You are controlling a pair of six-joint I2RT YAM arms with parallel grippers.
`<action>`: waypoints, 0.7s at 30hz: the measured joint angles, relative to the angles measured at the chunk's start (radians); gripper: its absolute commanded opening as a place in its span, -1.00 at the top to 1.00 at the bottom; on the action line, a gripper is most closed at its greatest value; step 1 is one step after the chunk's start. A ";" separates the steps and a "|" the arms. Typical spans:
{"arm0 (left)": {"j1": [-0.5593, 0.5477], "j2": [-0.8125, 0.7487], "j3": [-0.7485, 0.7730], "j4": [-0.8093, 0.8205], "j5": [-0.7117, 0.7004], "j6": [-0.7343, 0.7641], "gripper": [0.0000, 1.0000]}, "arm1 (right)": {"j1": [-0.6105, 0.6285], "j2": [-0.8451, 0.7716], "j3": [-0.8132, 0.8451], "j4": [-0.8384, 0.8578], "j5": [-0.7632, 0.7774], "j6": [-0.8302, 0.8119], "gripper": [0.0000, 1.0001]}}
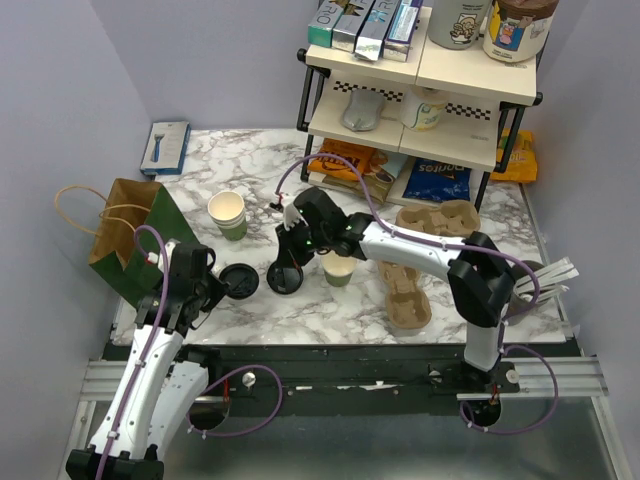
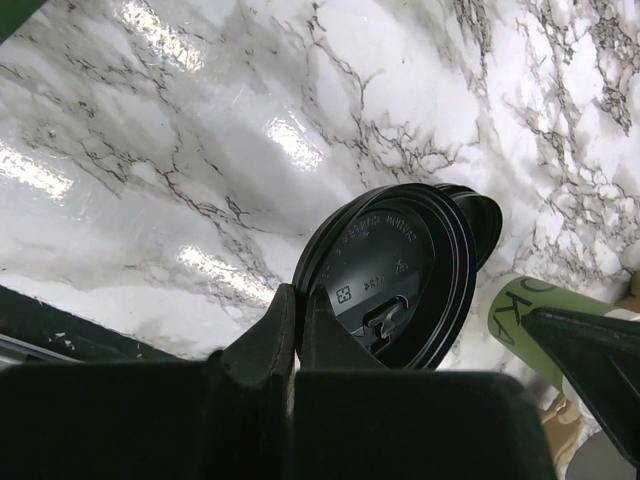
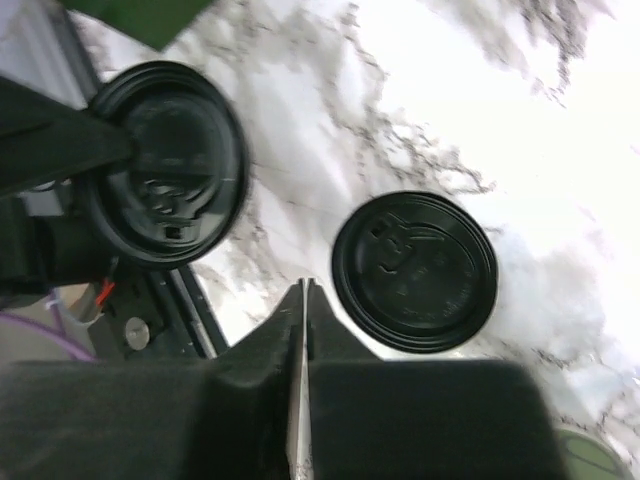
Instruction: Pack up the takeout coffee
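Dark-green paper cups with cream insides stand open on the marble table, a stack at mid-left and one under the right arm, also in the left wrist view. My left gripper is shut on the rim of a black lid. A second black lid lies flat on the table. My right gripper hovers just beside that lid, its jaws together with nothing between them.
A green paper bag with handles stands at the left edge. Two brown pulp cup carriers lie to the right. A grey cup with white sticks sits far right. A stocked shelf fills the back.
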 measured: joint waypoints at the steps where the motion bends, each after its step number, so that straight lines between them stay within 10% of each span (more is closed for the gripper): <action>1: 0.000 0.002 -0.002 0.000 -0.001 0.000 1.00 | 0.000 0.011 0.014 -0.020 0.017 -0.009 0.57; 21: 0.000 0.004 -0.014 -0.049 -0.153 -0.074 1.00 | 0.143 0.247 0.357 -0.312 0.442 0.169 0.24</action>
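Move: The loose black lid on the table lies about 4 cm ahead of my right hand and some 7 cm below it, neither left nor right. The lid held in my left hand is about 10 cm to my right hand's left and 3 cm back, 2 cm lower; the single cup is 12 cm to its right and 3 cm ahead, 4 cm lower. From my left hand the loose lid is roughly 14 cm right, 5 cm ahead and 7 cm below. I bring my right hand down about 4 cm towards the loose lid, then slide it some 3 cm left. On the way I part its closed fingers to over a third and tip them more steeply down. My left hand keeps its pinch on the other lid's rim and, sinking a little, shifts it some 3 cm left towards the paper bag, clear of the loose one. ##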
